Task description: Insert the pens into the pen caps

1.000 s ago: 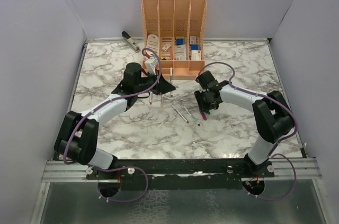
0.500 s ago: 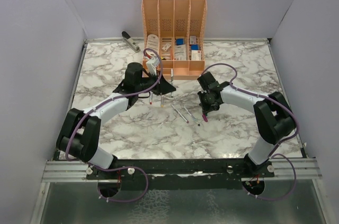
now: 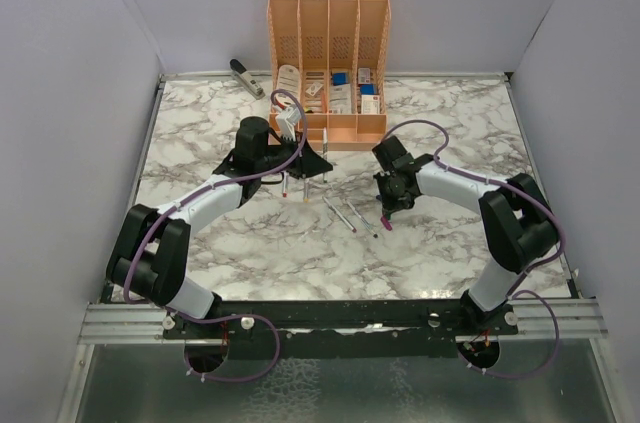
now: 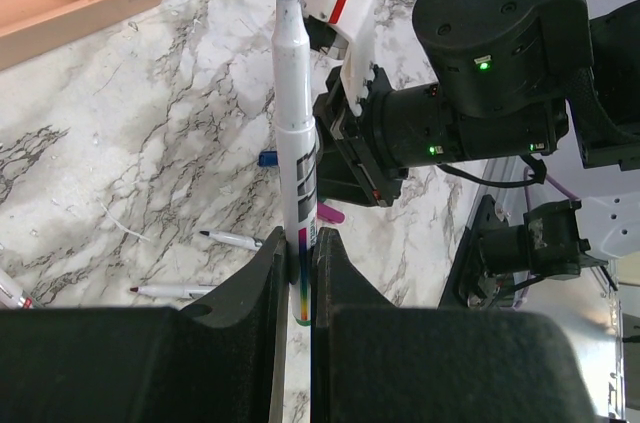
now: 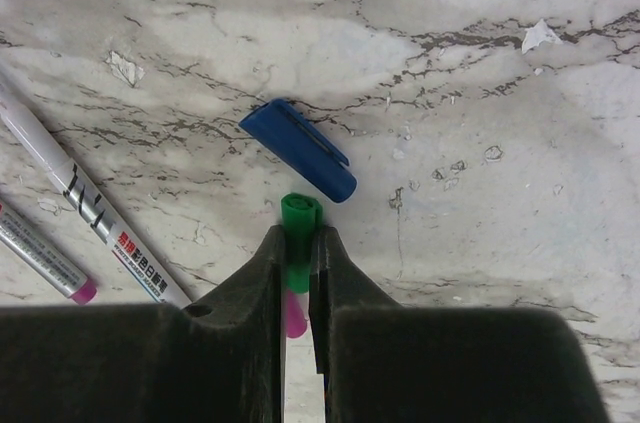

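My left gripper (image 4: 297, 243) is shut on a white pen (image 4: 296, 143) with a green tip, held upright above the table; in the top view it (image 3: 318, 161) is in front of the organiser. My right gripper (image 5: 298, 238) is shut on a green pen cap (image 5: 299, 218) down at the marble. A purple cap (image 5: 294, 315) lies under its jaws, and a blue cap (image 5: 300, 148) lies just beyond the green one. In the top view the right gripper (image 3: 386, 209) points down right of centre. Two loose pens (image 3: 342, 213) lie between the arms.
An orange desk organiser (image 3: 328, 43) stands at the back centre with a black-and-silver stapler (image 3: 245, 76) to its left. Two more pens (image 5: 90, 213) lie left of the right gripper. Grey walls close in the marble table (image 3: 200, 243) on three sides.
The right gripper's jaws have closed onto the green cap, and its arm has shifted slightly. The left arm holds its pen still.
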`<state>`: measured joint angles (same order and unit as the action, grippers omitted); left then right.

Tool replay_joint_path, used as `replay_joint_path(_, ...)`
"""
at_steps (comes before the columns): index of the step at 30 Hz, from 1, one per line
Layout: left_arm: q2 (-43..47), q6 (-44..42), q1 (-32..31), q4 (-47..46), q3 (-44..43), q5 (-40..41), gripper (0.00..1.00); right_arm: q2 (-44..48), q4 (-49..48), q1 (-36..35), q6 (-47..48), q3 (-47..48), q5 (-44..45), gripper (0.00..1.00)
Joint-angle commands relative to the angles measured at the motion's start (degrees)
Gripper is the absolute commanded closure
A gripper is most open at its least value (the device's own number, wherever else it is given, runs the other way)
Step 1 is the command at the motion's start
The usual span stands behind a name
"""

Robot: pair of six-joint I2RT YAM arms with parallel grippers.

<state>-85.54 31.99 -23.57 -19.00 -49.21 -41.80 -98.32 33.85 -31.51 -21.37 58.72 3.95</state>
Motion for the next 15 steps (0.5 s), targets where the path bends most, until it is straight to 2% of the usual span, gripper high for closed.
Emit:
replay_joint_path(1, -0.1, -0.7, 0.5, -1.7, -1.2, -1.5, 1.0, 0.6, 7.5, -1.2, -0.5, -0.9, 1.0, 0.99)
replay_joint_path(9, -0.3, -1.2, 0.5, -1.6, -1.5, -1.5, 1.0, 8.6, 10.5, -2.0, 0.7, 9.4, 1.9, 0.99)
replay_joint_path(15, -0.4, -1.7, 0.5, -1.6, -1.2, -1.7, 1.0, 12.0, 4.0, -2.0, 0.8, 12.0, 6.0, 0.99)
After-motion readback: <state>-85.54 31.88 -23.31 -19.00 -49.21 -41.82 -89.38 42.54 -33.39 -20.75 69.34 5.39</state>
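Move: The green pen stands tip-up in the left hand's fingers, its middle about 4 cm above that hand. From the right hand, which already holds the green cap down at the table, the pen is roughly 18 cm left, 6 cm ahead and 22 cm up. The blue cap lies some 3 cm ahead of the right hand and 1 cm left; the magenta cap 4 cm straight back; the nearest loose pen 7 cm left and 2 cm back, all about 1 cm below. The green cap, still pinched in the right fingers, is first drawn back nearly 2 cm low over the table, then lifted ever faster to about 10 cm up, swinging forward and a little left towards the upright pen. The fingers begin tipping up from straight down, some 10 degrees. The left hand stays put and keeps its hold on the pen. ##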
